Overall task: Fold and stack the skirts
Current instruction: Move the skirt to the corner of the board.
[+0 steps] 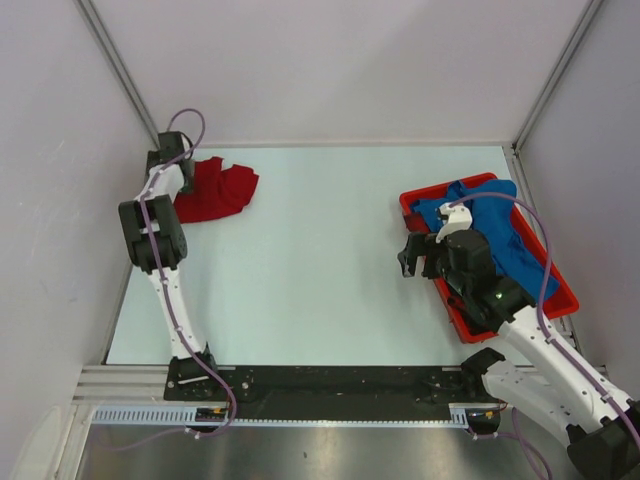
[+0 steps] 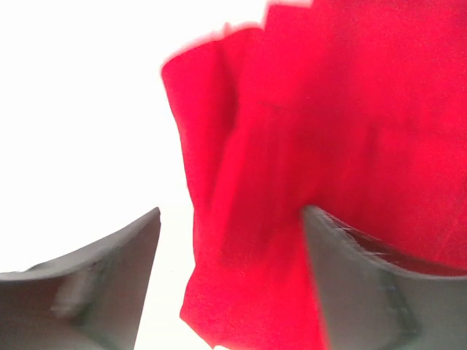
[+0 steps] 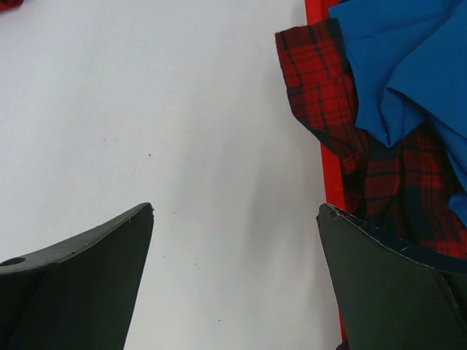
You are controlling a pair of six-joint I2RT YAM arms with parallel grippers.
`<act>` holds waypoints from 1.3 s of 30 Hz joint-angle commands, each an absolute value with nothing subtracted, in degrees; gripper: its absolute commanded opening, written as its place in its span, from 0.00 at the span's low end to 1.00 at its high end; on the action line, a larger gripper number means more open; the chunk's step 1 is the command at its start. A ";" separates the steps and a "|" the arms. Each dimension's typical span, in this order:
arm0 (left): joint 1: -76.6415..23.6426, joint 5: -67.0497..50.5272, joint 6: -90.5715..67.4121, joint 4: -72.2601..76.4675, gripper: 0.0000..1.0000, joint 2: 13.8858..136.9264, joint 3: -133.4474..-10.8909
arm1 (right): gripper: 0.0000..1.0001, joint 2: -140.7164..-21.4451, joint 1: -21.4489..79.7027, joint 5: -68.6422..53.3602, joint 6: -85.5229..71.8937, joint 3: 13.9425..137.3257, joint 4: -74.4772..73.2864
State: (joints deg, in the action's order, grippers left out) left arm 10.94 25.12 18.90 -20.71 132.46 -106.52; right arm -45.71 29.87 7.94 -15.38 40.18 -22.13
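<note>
A plain red skirt lies bunched on the table at the far left. My left gripper hangs over its left edge. In the left wrist view the jaws stand apart, with red skirt cloth between and below the fingertips, and the gripper is open. A bright blue skirt lies in the red tray at the right, on top of a red-and-navy plaid skirt. My right gripper hovers open beside the tray's left rim. Nothing but bare table lies between its fingers.
The red tray's rim runs just inside my right gripper's right finger. White walls enclose the pale table on the left, back and right. The arm bases sit on the black rail at the near edge.
</note>
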 commanded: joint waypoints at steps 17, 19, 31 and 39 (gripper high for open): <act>7.74 -1.76 -11.30 -19.14 1.00 114.55 -97.96 | 1.00 -42.80 29.62 5.89 -14.94 39.11 -19.25; 7.73 -8.15 -14.05 -13.82 1.00 113.03 -93.54 | 1.00 -42.72 29.62 5.71 -14.86 39.11 -19.25; 6.68 -19.51 -17.93 -11.94 1.00 118.65 -91.14 | 1.00 -45.09 29.71 6.85 -14.59 39.11 -19.25; 4.31 -20.65 -22.23 -9.32 1.00 121.90 -87.89 | 1.00 -44.74 29.62 8.17 -14.85 39.11 -19.51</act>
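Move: At the far left end of the board, the skirt's middle lies some 11 cm right of the left hand, 7 cm back and 5 cm below it. The skirt's right edge is about 22 cm to that hand's right and 5 cm back, and the board's far left corner some 5 cm ahead and 2 cm to its right. From the right hand, the skirt is about 46 cm left, 22 cm ahead and 17 cm down. Opening its already parting fingers fully, the left hand first rises nearly 7 cm off the skirt's left side, then swings right across the skirt towards its right edge, some 20 cm in all, sinking about 5 cm on the way. The wrist rolls some 55 degrees, so that fingers slanting down to the left come to point steeply down. ##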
